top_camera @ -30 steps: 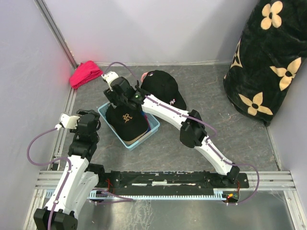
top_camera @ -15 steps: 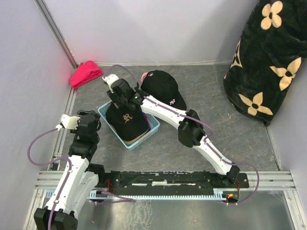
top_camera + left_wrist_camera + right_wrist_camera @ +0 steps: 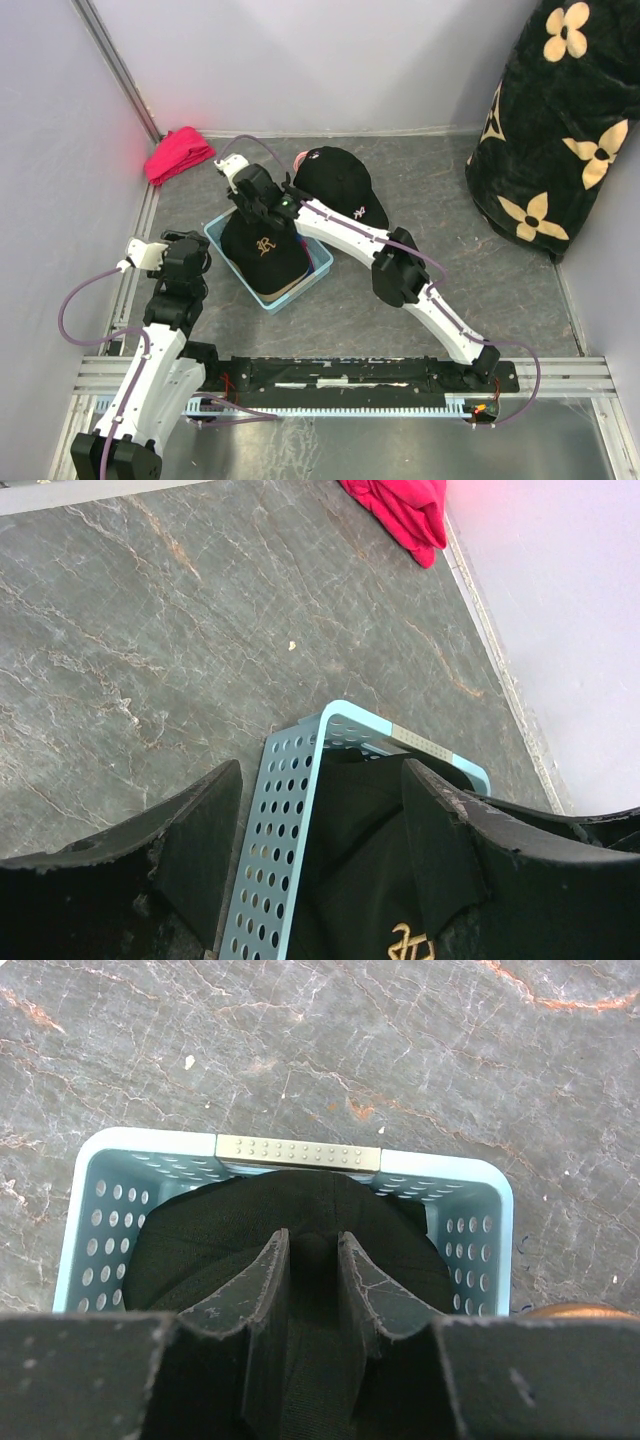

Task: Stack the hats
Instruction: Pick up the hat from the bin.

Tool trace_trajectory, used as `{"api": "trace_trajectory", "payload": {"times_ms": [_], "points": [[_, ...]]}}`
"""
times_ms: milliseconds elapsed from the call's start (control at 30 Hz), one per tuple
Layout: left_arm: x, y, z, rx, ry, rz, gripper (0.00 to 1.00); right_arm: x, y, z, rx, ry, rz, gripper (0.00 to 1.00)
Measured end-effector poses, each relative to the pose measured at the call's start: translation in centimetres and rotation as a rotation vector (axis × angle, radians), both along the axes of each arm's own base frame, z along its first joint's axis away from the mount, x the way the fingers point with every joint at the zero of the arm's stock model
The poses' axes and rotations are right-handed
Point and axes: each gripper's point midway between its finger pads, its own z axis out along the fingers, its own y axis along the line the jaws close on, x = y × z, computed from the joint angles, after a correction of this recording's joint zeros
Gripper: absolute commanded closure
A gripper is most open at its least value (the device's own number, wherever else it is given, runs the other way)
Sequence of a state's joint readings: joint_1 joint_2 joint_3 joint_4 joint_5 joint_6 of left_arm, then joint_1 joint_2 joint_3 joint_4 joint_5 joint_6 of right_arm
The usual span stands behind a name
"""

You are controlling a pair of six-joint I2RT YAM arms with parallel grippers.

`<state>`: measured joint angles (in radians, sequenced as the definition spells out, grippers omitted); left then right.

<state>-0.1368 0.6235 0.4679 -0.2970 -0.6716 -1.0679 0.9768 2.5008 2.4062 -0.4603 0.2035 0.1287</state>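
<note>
A black hat (image 3: 262, 250) with a gold logo lies on top inside a light blue basket (image 3: 322, 266), and a tan brim (image 3: 287, 290) peeks out beneath it. My right gripper (image 3: 252, 205) reaches down onto this hat's far side. In the right wrist view its jaws (image 3: 313, 1240) stand narrow, pinching the hat's crown button (image 3: 313, 1245). A second black hat (image 3: 335, 180), with a pink logo, lies on the floor behind the basket. My left gripper (image 3: 320, 775) hangs open to the left of the basket, holding nothing.
A red-pink cloth bundle (image 3: 178, 155) lies in the far left corner by the wall. A large black bundle with cream flowers (image 3: 560, 120) fills the far right. Walls close in on the left and back.
The right gripper's jaws have closed in from wide to narrow on the crown of the black hat in the basket. The left arm has stayed put.
</note>
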Motion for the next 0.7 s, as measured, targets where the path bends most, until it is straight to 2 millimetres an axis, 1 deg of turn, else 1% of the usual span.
{"api": "trace_trajectory", "payload": {"times_ms": [133, 267, 467, 700], "points": [[0.0, 0.0, 0.0, -0.001, -0.001, 0.001, 0.29, 0.0, -0.1, 0.1, 0.005, -0.011, 0.004, 0.79], [0.0, 0.0, 0.0, -0.001, -0.001, 0.001, 0.29, -0.5, -0.3, 1.1, 0.008, -0.027, 0.015, 0.79], [0.0, 0.0, 0.0, -0.001, -0.002, 0.001, 0.29, -1.3, -0.7, 3.6, 0.025, -0.049, 0.028, 0.80], [-0.1, 0.1, 0.2, -0.001, -0.006, 0.004, 0.29, -2.2, -1.0, 7.5, 0.078, -0.095, 0.041, 0.81]]}}
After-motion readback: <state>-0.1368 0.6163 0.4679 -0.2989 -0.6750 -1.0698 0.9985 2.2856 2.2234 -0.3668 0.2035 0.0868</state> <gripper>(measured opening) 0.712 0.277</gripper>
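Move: The right hand already pinches the upper far-left part of the black hat in the bin, whose middle lies about 6 cm back, 4 cm to its right and 3 cm lower. The hat stack stands some 21 cm to the right, 3 cm ahead and 5 cm higher; the bin's middle is about 6 cm back, 6 cm right and 5 cm below. The red cloth lies 17 cm ahead, 14 cm left, 7 cm lower. From the left hand the stack is roughly 34 cm right, 12 cm ahead and 2 cm higher. After a brief hold, the right hand lifts the black hat nearly straight up by about 7 cm, speeding up as it rises and keeping its pinch on the crown fabric while easing some 2 cm back towards its base. The wrist tips only slightly, about 5 degrees, so that the fingers, still slanting down and forward-left, come a little closer to level. ##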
